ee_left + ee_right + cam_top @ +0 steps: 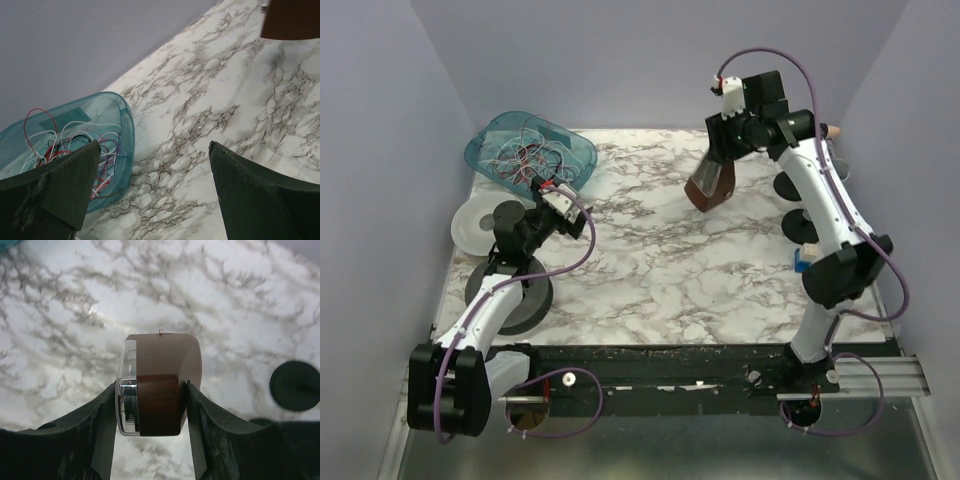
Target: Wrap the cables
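The cables are a tangle of thin red, white, black and purple wires lying in a teal tray at the back left. In the left wrist view the cables lie in the tray, just behind my left finger. My left gripper is open and empty, high over the marble beside the tray's near right edge. My right gripper is shut on a brown block with a chrome and clear side and holds it above the table's back middle.
A white roll and a black roll lie at the left edge by my left arm. Black discs stand at the right by my right arm; one shows in the right wrist view. Walls close in on three sides.
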Controlling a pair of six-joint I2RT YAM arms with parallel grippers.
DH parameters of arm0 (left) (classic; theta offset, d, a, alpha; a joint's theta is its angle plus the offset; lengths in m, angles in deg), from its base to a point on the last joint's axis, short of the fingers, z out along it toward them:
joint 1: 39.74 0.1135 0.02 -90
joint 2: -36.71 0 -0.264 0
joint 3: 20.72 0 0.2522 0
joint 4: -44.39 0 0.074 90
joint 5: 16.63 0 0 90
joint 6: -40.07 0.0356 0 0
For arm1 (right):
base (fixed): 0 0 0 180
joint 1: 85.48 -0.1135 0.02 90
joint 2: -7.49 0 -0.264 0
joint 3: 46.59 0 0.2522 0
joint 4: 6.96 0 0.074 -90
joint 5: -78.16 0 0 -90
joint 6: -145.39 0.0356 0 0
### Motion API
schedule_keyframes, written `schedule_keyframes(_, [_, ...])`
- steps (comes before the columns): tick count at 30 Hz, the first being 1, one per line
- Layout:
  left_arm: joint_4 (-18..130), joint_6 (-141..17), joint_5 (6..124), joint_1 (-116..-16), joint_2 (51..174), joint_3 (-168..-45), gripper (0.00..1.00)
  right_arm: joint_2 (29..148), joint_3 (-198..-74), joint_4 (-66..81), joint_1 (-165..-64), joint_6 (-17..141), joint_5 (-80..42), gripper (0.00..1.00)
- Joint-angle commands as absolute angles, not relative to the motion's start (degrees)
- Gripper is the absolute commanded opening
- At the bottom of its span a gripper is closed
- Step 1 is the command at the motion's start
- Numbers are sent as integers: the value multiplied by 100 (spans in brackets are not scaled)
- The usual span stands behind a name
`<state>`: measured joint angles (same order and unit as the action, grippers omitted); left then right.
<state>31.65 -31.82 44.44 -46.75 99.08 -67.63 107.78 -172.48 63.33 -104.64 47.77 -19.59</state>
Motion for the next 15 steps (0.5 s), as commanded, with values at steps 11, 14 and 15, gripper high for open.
schedule_keyframes(11, [3425, -3341, 4779, -4695, 9384, -6648, 99, 13474, -19798, 4134, -10227, 3861, -791, 1])
schedule_keyframes(14, [3442, -3323, 4884, -4695, 9322, -6613, 99, 13695, -20000, 4134, -10122, 3825, -622, 1])
schedule_keyframes(15, [3451, -3297, 4911, -4695, 9322, -6595, 99, 13730, -19983, 4099, -10095, 3808, -543, 1])
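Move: The brown metronome hangs in the right fingers, headed for the bare marble about 17 cm ahead of that hand, level with it sideways and some 20 cm below. The tan-roll stand is about 17 cm ahead and 18 cm right, the silver-can stand only 4 cm ahead and 19 cm right. From the left hand, that bare spot lies roughly 22 cm ahead, 29 cm right and 15 cm lower. The metronome, still pinched by the right gripper, is carried out over the open marble towards the clear patch short of the back wall: about 17 cm forward, fast at first and slowing. The hand barely rises, then sinks to end some 6 cm lower, its fingertips tipping up about 10 degrees while keeping their hold. ##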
